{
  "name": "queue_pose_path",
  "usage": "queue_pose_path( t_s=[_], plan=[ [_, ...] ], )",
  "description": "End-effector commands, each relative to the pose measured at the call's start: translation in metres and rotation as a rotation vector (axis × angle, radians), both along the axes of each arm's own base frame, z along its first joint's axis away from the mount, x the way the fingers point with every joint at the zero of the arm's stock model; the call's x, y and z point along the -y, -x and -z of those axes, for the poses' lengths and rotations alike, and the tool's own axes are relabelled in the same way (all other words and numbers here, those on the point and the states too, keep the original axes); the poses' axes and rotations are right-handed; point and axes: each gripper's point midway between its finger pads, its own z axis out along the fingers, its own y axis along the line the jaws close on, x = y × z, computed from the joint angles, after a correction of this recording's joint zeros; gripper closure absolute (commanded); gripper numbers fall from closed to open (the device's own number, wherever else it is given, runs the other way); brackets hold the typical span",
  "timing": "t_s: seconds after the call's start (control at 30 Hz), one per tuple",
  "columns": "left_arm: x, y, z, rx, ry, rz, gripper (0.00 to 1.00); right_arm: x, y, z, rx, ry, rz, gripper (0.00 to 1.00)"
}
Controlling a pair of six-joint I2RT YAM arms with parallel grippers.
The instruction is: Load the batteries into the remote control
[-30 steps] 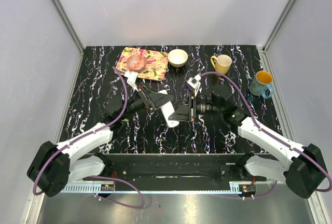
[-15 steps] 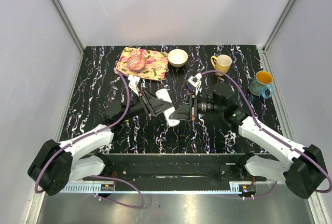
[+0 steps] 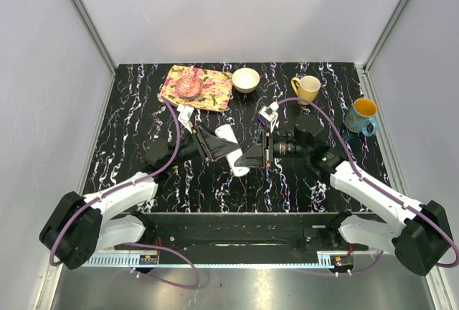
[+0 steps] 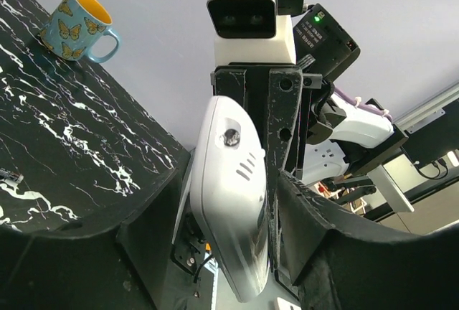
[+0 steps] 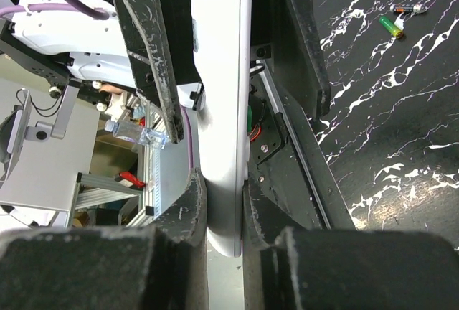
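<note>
The remote control (image 3: 232, 151), a slim white bar, hangs over the middle of the table between both arms. My right gripper (image 3: 249, 158) is shut on it: in the right wrist view both fingers press its sides (image 5: 221, 181). My left gripper (image 4: 231, 181) stands open around the remote control (image 4: 226, 238), with a gap on both sides of it. Two of the batteries lie on the table in the right wrist view, a green one (image 5: 391, 25) and a slimmer dark one (image 5: 410, 9).
At the back of the black marbled table lie a floral mat (image 3: 208, 91) with a pink object, a white bowl (image 3: 246, 80) and a yellow mug (image 3: 307, 88). A blue butterfly mug (image 3: 361, 115) stands at the right.
My left gripper has shifted slightly along the remote control, and the remote's far end now shows. The right gripper has kept its hold and barely moved.
</note>
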Motion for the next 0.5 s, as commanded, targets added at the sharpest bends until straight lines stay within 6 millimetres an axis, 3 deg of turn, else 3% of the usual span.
queue_pose_path(
  t_s=[0.0,0.17,0.23,0.3,0.33,0.43,0.47],
  plan=[
    [-0.0021,0.0003,-0.0223,0.082,0.049,-0.002,0.41,0.0022,0.0044,-0.0315,0.090,-0.058,-0.030,1.00],
    [-0.0034,-0.0028,-0.0259,0.088,0.060,-0.011,0.41,0.0024,0.0057,-0.0311,0.090,-0.059,-0.033,1.00],
    [-0.0035,-0.0025,-0.0276,0.095,0.062,-0.008,0.48,0.0024,0.0054,-0.0296,0.086,-0.056,-0.035,1.00],
    [-0.0033,-0.0022,-0.0271,0.095,0.062,-0.003,0.57,0.0027,0.0051,-0.0298,0.088,-0.057,-0.030,1.00],
    [-0.0028,-0.0012,-0.0275,0.099,0.065,0.003,0.68,0.0025,0.0051,-0.0293,0.088,-0.056,-0.032,1.00],
    [-0.0021,0.0006,-0.0253,0.094,0.070,0.018,0.84,0.0019,0.0031,-0.0277,0.084,-0.051,-0.024,1.00],
    [-0.0022,0.0011,-0.0246,0.096,0.071,0.019,0.98,0.0018,0.0029,-0.0277,0.083,-0.049,-0.024,1.00]
  ],
)
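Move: The remote control is already between the left gripper's open fingers, its middle roughly 2 cm back of that hand and about 1 cm below, level sideways. From the right gripper, which pinches its near end, the middle lies about 3 cm ahead, 2 cm left and 1 cm up. On the table some 27 cm below the left gripper, the blue battery lies about 10 cm ahead and 13 cm right, the green battery roughly 9 cm back and 24 cm left. Hold the left gripper around the remote control, then shut its fingers from about 60 to 25 percent open so the pads close on both sides of the body, letting the hand rise about 1 cm as they grip. Keep the right gripper in place, still pinching the near end. ##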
